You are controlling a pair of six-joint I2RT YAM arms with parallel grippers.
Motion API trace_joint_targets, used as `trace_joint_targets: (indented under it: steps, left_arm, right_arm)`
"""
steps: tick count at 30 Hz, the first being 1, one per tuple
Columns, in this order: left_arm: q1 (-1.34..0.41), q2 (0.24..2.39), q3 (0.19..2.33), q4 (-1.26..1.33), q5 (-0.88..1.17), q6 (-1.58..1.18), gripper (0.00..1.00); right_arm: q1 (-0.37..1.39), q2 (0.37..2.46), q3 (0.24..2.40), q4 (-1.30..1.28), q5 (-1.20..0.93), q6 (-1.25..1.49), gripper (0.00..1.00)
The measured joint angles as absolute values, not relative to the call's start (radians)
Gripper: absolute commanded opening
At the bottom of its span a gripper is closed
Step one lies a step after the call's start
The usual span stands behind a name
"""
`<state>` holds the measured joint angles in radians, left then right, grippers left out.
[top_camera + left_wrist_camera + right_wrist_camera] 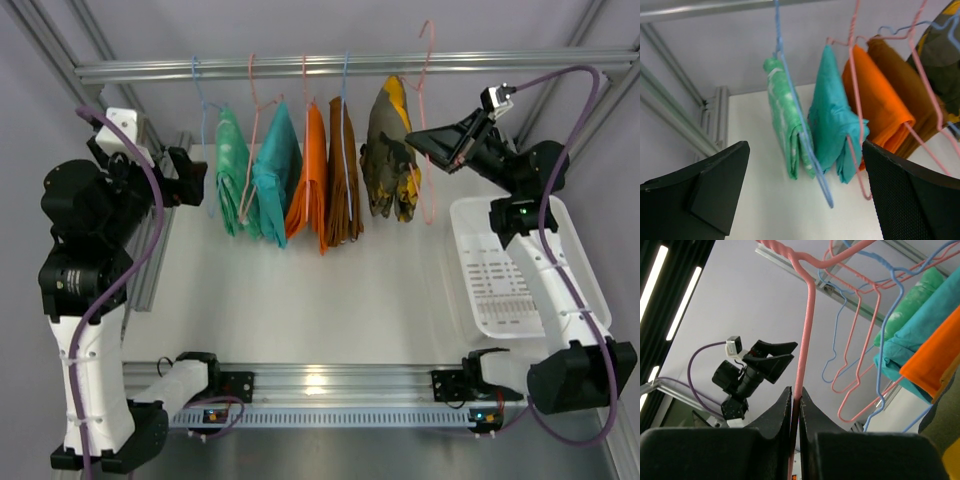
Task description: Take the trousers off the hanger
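Observation:
Five pairs of folded trousers hang on wire hangers from the rail (300, 68): green (232, 172), teal (275, 172), orange (312, 180), brown (345, 175), and a yellow-and-dark patterned pair (392, 160) at the right. My right gripper (412, 137) is at the patterned pair's pink hanger (428, 130). In the right wrist view that gripper (796, 395) is shut on the pink hanger wire (805, 340). My left gripper (195, 175) stands open, just left of the green trousers (787, 130). Nothing is between its fingers (715, 190). A blue hanger (805, 145) dangles ahead of them.
A white slotted basket (470, 260) sits on the table at the right, under my right arm. An aluminium frame post (160, 260) runs along the table's left side. Teal (832, 120) and orange trousers (875, 100) hang close together with several hangers tangled near each other.

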<state>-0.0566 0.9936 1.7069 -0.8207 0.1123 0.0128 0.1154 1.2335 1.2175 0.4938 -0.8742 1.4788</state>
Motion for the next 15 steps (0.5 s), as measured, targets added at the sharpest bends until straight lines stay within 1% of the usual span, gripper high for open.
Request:
trace_joint_targets:
  steps: [9,12,15]
  left_arm:
    - [-0.057,1.133,1.859,-0.81,0.37,-0.071,0.98]
    - [-0.058,1.209,1.922,-0.793,0.462,-0.127,0.96]
    - [-0.1,1.279,1.945,-0.739,0.531,-0.199,0.96]
  right_arm:
    - [0.115,1.045,1.085,0.478,-0.879,1.456,0.0]
    - [0.115,1.004,1.06,0.436,-0.873,1.42,0.0]
    - [0.115,0.969,1.045,0.366,-0.86,1.37,0.0]
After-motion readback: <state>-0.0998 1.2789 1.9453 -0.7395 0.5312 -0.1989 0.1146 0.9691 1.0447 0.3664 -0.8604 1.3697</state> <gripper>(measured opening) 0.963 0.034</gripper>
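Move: The right gripper already holds the pink hanger by its side wire, hook lifted above the rail; its camouflage trousers hang about 6 cm ahead, 3 cm left and 12 cm below that hand, and the brown trousers about 7 cm ahead, 12 cm left, 17 cm below. From the open left gripper, the camouflage trousers lie about 12 cm ahead, 34 cm right and 12 cm below; the green trousers, about 13 cm ahead, 7 cm right and 17 cm below. Draw the right gripper about 6 cm straight back from the rail, sinking slightly at the end, and keep the fingers shut on the hanger wire. Meanwhile bring the wide-open left gripper some 9 cm right towards the camouflage trousers, also forward and a little up, turning it clockwise and lowering its right side as it goes. ##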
